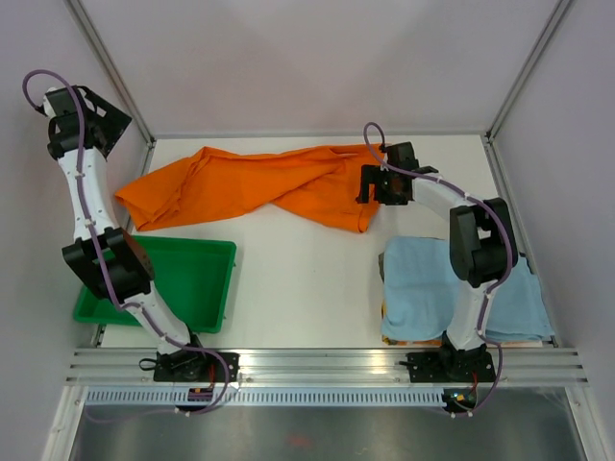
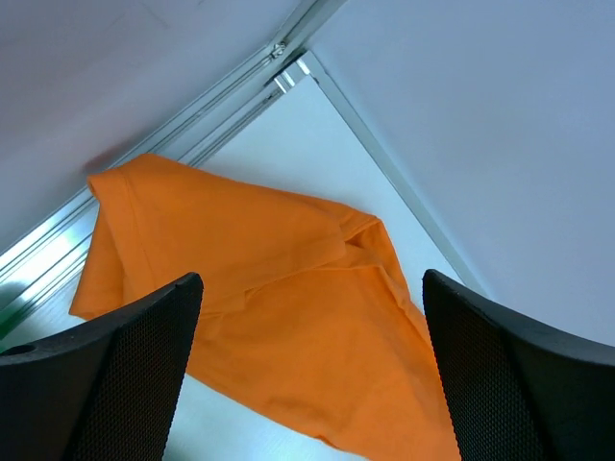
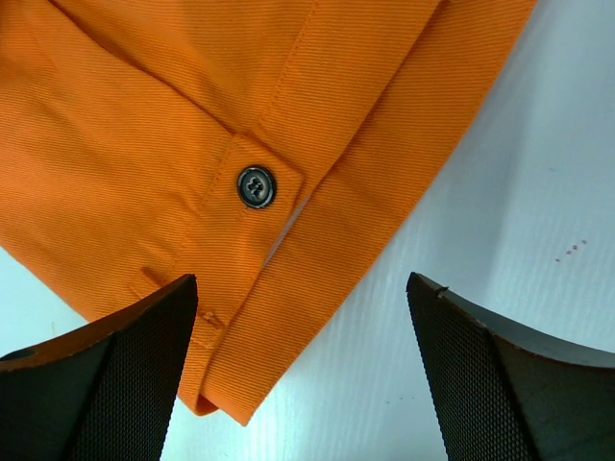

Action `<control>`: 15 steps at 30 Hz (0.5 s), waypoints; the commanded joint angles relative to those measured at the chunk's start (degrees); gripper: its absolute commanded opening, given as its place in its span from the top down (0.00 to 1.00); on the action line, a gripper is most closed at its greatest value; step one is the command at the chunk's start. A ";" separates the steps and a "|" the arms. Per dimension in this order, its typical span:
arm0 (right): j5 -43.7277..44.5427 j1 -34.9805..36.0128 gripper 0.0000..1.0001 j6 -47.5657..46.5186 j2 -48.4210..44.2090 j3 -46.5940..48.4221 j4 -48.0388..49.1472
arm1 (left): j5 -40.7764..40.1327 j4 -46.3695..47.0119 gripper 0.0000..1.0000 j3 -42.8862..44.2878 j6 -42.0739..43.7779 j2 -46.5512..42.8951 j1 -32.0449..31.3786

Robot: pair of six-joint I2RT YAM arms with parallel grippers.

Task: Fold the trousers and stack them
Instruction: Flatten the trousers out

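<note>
The bright orange trousers lie loosely spread across the back of the white table, legs to the left and waistband to the right. My left gripper hangs high at the back left corner, well above the trousers. In the left wrist view this left gripper is open and holds nothing. My right gripper hovers low over the waist end. Seen from the right wrist, the right gripper is open, and the buttoned waistband corner lies between its fingers, untouched.
A green tray stands at the front left beside the left arm. A folded light blue cloth lies at the front right around the right arm's base. Metal frame posts and pale walls close in the table's back and sides.
</note>
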 commanded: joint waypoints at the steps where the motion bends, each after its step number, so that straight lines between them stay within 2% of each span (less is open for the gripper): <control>1: -3.29 0.76 0.05 5.09 1.26 0.98 2.25 | 3.52 -0.46 0.00 -1.70 5.66 -7.03 -1.11; 4: -1.90 3.05 0.07 6.41 2.93 2.21 2.08 | 3.60 0.68 0.00 -7.24 9.09 -13.17 -4.18; 7: 5.30 6.03 0.09 6.59 6.69 7.38 -3.97 | 3.34 0.86 0.00 -12.33 11.37 -19.15 -8.05; 9: 8.98 7.18 0.13 7.38 8.81 7.75 -6.53 | 2.12 1.03 0.00 -16.37 12.34 -22.06 -11.04; 11: 10.85 7.53 0.21 8.26 9.35 6.35 -6.80 | 2.11 1.65 0.00 -20.14 13.05 -25.93 -12.80; 12: 12.59 7.53 0.27 8.44 9.09 5.65 -6.54 | 2.11 1.56 0.00 -21.13 13.22 -26.99 -12.98; 13: 13.74 7.53 0.44 8.26 8.74 4.25 -6.45 | 2.20 1.47 0.00 -22.88 13.14 -27.87 -13.15; 15: 16.20 7.36 0.66 7.65 6.99 3.36 -6.36 | 3.07 1.30 0.00 -24.55 13.75 -30.50 -13.24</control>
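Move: The trousers' waistband, just short of its button, lies about 4 cm left, 1 cm back and 4 cm below the right hand; the button is some 3 cm ahead and 5 cm left, and the blue stack's middle about 25 cm back and 20 cm right. From the left hand the waistband spot is roughly 70 cm right and 4 cm back, the left leg end 5 cm right and 2 cm back, both nearly 30 cm below; the green box's middle is 28 cm back, 11 cm right. The trousers' waistband, beside the button, is what the open right hand goes for: it slides about 5 cm left and sinks nearly 4 cm onto the cloth, its fingers closing roughly halfway and starting to pinch up the fabric. The empty left hand, still wide open, sweeps right and back over the left leg, climbing a little and turning some 20 degrees clockwise. ##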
